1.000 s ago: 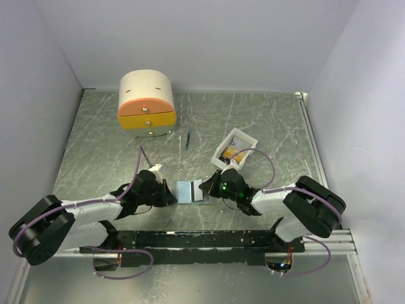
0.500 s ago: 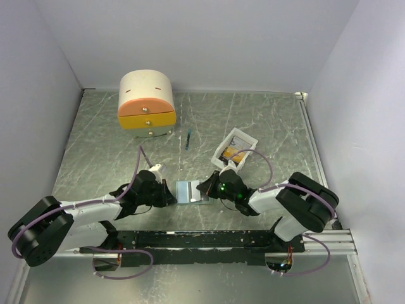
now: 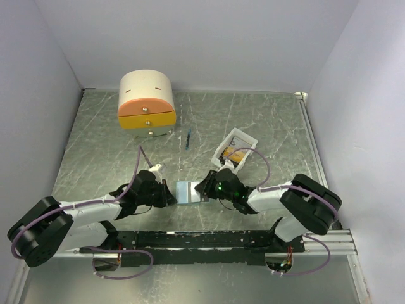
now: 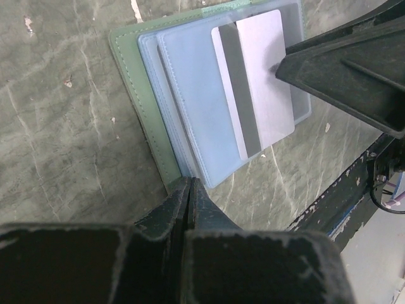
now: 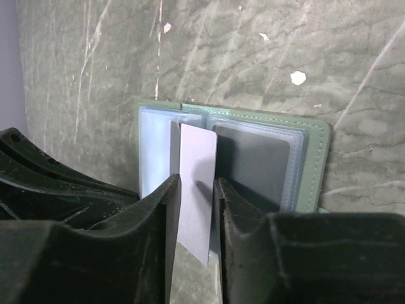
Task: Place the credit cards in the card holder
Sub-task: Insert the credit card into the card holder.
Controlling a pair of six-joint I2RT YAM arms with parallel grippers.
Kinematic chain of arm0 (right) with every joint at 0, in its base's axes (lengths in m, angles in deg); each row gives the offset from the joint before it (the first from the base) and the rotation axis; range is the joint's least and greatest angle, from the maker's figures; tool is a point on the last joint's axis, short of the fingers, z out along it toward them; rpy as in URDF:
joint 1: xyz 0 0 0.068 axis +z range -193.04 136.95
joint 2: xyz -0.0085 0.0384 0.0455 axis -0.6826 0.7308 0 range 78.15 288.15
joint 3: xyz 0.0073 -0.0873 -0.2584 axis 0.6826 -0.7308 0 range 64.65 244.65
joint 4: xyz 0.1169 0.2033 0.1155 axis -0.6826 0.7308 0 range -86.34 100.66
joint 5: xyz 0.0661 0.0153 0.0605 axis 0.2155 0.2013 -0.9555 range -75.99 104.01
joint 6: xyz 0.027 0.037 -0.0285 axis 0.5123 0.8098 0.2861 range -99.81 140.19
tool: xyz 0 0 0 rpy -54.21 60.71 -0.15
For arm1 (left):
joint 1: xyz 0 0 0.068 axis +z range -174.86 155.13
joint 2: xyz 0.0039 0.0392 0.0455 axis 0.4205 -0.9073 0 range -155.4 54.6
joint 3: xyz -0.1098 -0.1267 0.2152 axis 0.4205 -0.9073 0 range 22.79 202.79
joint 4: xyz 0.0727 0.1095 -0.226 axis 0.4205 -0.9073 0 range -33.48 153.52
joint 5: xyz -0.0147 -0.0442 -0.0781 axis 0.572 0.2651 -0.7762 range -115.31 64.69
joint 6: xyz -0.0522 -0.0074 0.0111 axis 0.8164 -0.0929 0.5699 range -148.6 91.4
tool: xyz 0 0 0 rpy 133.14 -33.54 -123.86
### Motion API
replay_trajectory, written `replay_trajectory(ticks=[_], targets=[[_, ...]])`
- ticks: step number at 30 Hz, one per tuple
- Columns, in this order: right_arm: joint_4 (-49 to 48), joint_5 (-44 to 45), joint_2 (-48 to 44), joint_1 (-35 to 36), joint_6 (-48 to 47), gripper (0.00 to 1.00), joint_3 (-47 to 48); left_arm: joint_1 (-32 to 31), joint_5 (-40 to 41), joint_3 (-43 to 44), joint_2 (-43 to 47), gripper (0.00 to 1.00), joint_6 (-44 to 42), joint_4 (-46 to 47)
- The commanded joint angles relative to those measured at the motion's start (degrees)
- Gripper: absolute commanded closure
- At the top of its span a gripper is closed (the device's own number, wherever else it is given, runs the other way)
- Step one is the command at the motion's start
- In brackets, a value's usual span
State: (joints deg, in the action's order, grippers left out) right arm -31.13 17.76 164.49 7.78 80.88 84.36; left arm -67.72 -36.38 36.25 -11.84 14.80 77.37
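Observation:
The card holder [image 3: 188,191] lies open on the table, green cover [image 4: 136,95] under clear blue-grey sleeves. My left gripper [image 3: 169,193] is shut, its tips [image 4: 190,183] pinching the holder's near edge. A pale credit card [image 4: 266,76] with a grey stripe rests on the sleeves, partly over one pocket. My right gripper [image 3: 204,190] straddles that card [image 5: 197,152]; its jaws [image 5: 196,182] stand a little apart, with a gap beside the card. A gold-yellow card [image 3: 235,154] lies in the white tray.
The white tray [image 3: 243,133] sits just behind the right gripper. A cream-and-orange drawer box [image 3: 146,103] stands at the back left, with a thin blue stick [image 3: 188,139] to its right. The black mounting rail [image 3: 190,239] runs along the near edge.
The right jaws, shut on the card before, have parted slightly. The right gripper has crept a little left over the holder. The left gripper has not moved.

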Motion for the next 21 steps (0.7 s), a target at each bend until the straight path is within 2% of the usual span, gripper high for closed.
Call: replay_trajectory(ticks=[1, 5, 7, 21], targets=[[12.94, 4.23, -3.36, 0.59, -2.75, 0.65, 2.83, -0.09, -1.29, 0.91, 1.11, 0.92, 0.01, -0.02], [16.45, 4.88, -4.65, 0.64, -3.51, 0.53, 4.11, -0.08, -1.57, 0.72, 1.05, 0.91, 0.22, 0.54], [16.54, 4.52, -4.63, 0.85, -3.59, 0.5, 4.25, -0.11, -1.52, 0.7, 0.96, 0.92, 0.08, 0.48], [9.84, 2.88, -1.86, 4.37, -1.53, 0.55, 4.74, -0.07, -2.04, 0.96, -0.71, 0.92, 1.23, 3.66]])
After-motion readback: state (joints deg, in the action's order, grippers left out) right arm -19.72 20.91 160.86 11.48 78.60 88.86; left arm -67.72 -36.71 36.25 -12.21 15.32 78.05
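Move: The credit card lies almost under your right gripper's slightly parted fingertips, its middle about 1 cm back, 1 cm left and 1 cm below, with its right edge still raised off the card holder. The holder's middle is roughly 2 cm left and 1 cm back. The white tray sits some 15 cm ahead and 13 cm to the right, the pen about 20 cm ahead and 4 cm left. From the left gripper the card is about 3 cm ahead and 7 cm right. Spread the right fingers from barely parted to nearly half open, letting go of the card's raised right edge while lifting about 1 cm and rolling the hand slightly left side down. Then, staying low over the card, draw back some 1.5 cm and slide about 1 cm left, fingers still apart. Keep the nearly shut left gripper still at the holder's near left corner. ##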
